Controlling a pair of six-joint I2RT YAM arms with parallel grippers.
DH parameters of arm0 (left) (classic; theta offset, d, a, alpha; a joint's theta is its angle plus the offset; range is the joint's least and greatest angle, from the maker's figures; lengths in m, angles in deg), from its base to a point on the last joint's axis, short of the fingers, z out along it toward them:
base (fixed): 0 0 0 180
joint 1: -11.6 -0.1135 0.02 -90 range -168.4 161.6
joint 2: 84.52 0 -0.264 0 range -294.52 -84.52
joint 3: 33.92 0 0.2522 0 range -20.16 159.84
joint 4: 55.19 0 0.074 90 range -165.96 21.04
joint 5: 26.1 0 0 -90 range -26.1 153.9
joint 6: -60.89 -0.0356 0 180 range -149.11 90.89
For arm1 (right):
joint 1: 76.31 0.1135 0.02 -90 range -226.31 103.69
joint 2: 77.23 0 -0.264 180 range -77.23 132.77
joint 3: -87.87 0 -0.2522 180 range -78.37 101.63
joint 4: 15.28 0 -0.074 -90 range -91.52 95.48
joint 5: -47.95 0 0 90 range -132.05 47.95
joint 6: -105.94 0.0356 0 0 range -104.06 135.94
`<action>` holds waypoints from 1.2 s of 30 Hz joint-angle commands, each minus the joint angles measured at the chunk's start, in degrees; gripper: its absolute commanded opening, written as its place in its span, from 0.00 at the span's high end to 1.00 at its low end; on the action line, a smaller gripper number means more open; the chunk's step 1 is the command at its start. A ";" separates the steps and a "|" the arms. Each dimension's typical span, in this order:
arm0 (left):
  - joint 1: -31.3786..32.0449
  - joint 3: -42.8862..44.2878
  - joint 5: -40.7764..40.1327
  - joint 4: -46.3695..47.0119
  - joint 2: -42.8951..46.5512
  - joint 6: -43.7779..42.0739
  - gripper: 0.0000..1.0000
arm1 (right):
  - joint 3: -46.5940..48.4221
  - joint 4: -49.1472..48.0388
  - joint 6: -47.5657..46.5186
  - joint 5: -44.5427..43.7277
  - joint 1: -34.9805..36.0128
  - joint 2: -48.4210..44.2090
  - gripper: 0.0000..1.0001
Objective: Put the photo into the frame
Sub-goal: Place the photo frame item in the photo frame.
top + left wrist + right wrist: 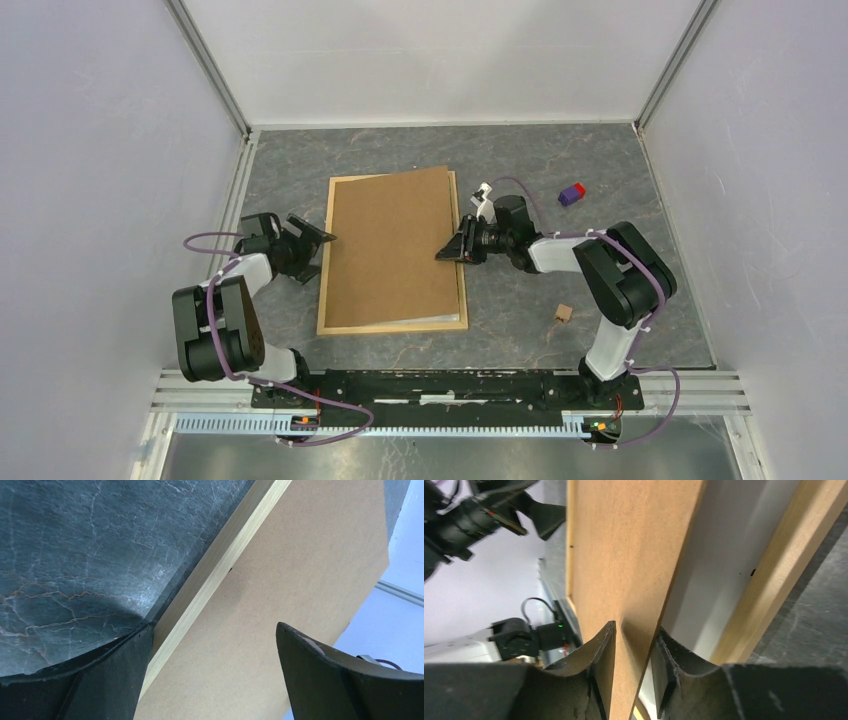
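Note:
The frame (392, 325), thin light wood strips, lies flat on the grey table. A brown backing board (392, 245) rests on it, skewed, with its right edge lifted. My right gripper (447, 250) straddles that lifted edge; in the right wrist view its jaws (634, 630) stand slightly apart on either side of the board (634, 540), not pinching it. A white sheet (719, 555) shows under the board, inside the frame strip (774, 565). My left gripper (315, 250) is wide open at the frame's left strip (215, 575), holding nothing (214, 626). The photo is hidden.
A purple and red block (571, 193) lies behind the right gripper. A small wooden cube (563, 313) sits right of the frame. White walls enclose the table on three sides.

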 commanded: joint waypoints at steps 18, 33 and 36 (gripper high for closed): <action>1.47 -1.64 -2.63 -4.21 2.75 1.64 0.00 | 16.24 41.02 -31.89 -17.82 1.08 -3.55 0.35; 1.57 -0.69 -9.52 -7.48 8.43 -0.71 0.00 | 15.51 45.52 -35.93 -22.61 1.06 -9.79 0.27; 1.89 -0.59 -9.85 -7.09 9.53 -0.70 0.00 | 11.15 41.42 -34.03 -19.36 1.07 -11.63 0.27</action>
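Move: The right hand's just-parting fingers still flank the raised right edge of the brown backing board. The frame the board goes into has its middle about 12 cm to this hand's left, level with it and 5 cm below; the board's own middle is 12 cm left and 3 cm below. The frame's right rail lies some 3 cm right and 5 cm below. From the left hand, the frame's middle is roughly 15 cm right, level, 2 cm below. Down first by nearly 3 cm with the board's right edge, then about 7 cm to the right across the frame's right rail and slightly up: the right hand opens wide, lets go of the board and tips its fingers downward some 35 degrees. The left hand, wide open at the left rail, nudges under 1 cm right, then draws back about 2 cm, coming clear of it. ##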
